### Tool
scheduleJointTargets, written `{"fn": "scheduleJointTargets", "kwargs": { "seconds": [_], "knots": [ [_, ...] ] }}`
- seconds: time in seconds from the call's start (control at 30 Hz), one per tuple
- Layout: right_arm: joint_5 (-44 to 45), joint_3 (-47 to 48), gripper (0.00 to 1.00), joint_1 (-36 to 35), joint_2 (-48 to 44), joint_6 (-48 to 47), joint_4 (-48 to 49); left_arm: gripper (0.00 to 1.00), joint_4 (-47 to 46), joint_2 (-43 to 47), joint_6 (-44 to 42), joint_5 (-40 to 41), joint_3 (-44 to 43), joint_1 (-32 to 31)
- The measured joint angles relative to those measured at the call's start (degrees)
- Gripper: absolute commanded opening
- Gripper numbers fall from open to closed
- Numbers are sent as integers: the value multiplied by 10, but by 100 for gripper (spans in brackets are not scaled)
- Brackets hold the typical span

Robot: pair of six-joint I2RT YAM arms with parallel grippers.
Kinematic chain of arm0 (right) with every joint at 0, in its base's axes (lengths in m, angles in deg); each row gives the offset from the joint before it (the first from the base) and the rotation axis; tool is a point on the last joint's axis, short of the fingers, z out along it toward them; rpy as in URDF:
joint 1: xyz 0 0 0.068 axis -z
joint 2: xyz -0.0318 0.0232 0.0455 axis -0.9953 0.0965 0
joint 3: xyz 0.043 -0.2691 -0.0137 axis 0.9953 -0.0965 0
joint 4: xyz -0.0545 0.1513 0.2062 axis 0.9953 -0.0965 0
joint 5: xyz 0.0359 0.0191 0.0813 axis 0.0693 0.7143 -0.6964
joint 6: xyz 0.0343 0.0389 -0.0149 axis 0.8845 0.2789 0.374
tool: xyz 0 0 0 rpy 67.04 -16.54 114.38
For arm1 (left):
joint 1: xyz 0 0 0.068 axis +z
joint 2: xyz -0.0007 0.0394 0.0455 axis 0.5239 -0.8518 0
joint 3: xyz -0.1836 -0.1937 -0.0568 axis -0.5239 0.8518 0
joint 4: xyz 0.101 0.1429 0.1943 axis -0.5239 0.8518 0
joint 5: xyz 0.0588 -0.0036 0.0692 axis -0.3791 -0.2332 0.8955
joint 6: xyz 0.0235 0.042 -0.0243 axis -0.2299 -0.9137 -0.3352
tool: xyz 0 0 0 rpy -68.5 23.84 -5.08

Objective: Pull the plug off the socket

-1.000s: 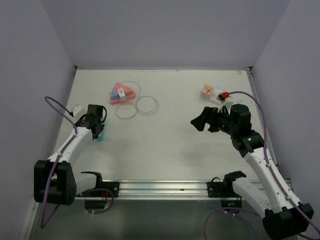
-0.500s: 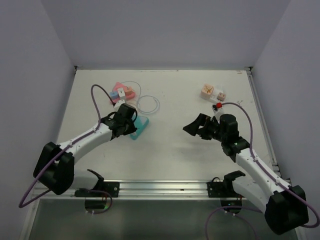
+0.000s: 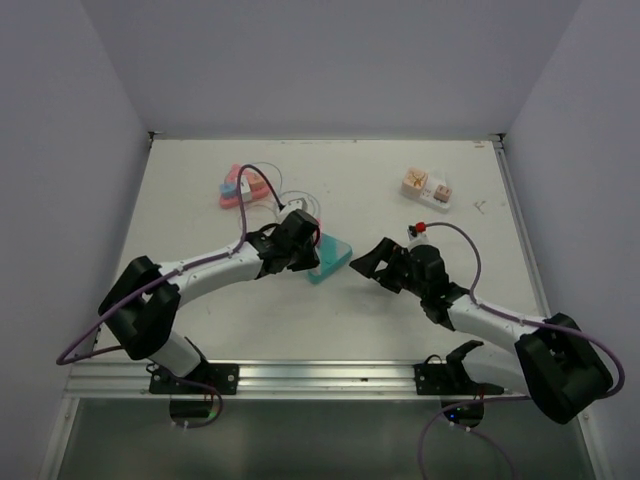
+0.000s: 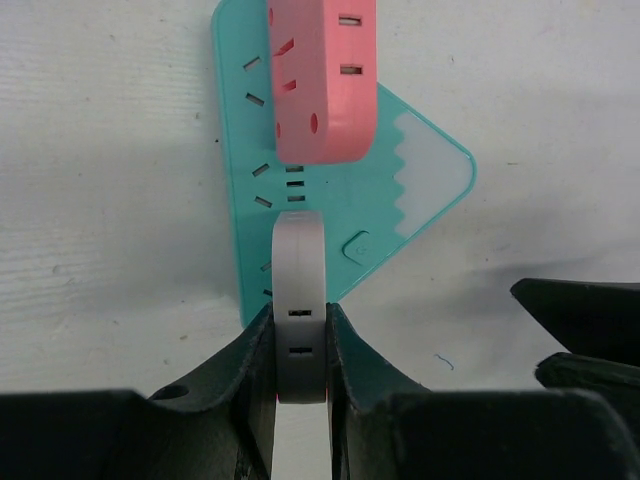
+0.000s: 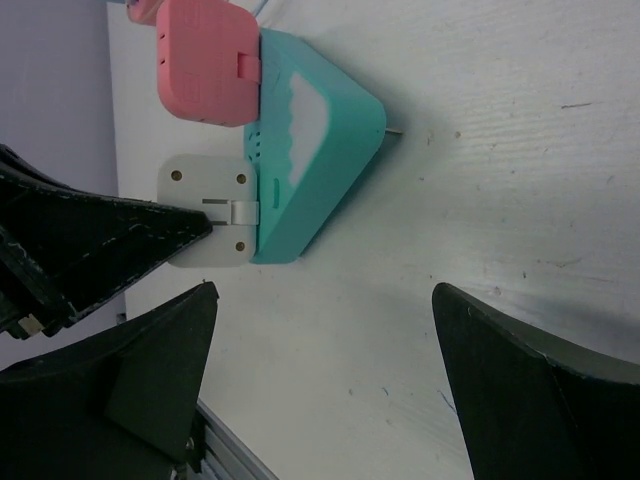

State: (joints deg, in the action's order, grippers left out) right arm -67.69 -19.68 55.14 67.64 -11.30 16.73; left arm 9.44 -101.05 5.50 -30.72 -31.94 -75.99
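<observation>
A teal triangular socket (image 3: 331, 263) lies mid-table, also seen in the left wrist view (image 4: 400, 200) and the right wrist view (image 5: 315, 140). Two plugs sit in it: a white plug (image 4: 298, 290) and a pink plug (image 4: 322, 80). My left gripper (image 4: 298, 325) is shut on the white plug, one finger on each flat side. In the right wrist view the white plug (image 5: 205, 212) and pink plug (image 5: 205, 60) stick out of the socket's left face. My right gripper (image 5: 325, 300) stands open just right of the socket (image 3: 368, 262), holding nothing and touching nothing.
A pink block with small parts (image 3: 242, 186) and thin cable rings (image 3: 297, 205) lie at the back left. An orange and white block (image 3: 425, 185) sits at the back right. The metal rail (image 3: 320, 375) runs along the near edge.
My left arm has carried the teal socket and its plugs from the left side to the table's middle. The right arm has swung left and nearer, up to the socket.
</observation>
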Motion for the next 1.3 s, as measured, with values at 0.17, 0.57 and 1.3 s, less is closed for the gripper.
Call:
{"fn": "scheduleJointTargets", "kwargs": {
  "seconds": [0.17, 0.57, 1.3],
  "knots": [
    [29, -9, 86, -26, 58, 28, 61, 0, -17, -12, 20, -3, -7, -8],
    [37, -19, 78, -48, 265, 101, 311, 0, -32, -37, 45, -3, -28, -25],
    [47, -35, 26, -49, 390, 128, 522, 0, -56, -44, 73, -13, -26, -31]
  ]
}}
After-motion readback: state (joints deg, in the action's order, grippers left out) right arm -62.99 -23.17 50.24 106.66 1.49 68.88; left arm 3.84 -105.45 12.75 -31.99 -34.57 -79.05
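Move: The left hand already holds the white plug, still seated in the teal socket, whose middle lies about 3 cm ahead of that hand, 4 cm right and 3 cm below. For the open right hand the socket is the target: roughly 5 cm ahead, 9 cm left and 4 cm lower. From the right hand the white plug is about 1 cm ahead, 12 cm left and 2 cm lower; the pink plug is some 6 cm ahead, 12 cm left and 2 cm lower. The right hand first sinks about 5 cm while easing left, then goes on left and forward towards the teal socket, its left side rolling up some 15 degrees, and once there stays nearly in place as its wide-open fingers close to under half, one on each side of the socket's end next to the white plug. The left hand meets it by carrying plug and socket about 4 cm to the right with a slight roll the other way, keeping its hold on the white plug throughout. ##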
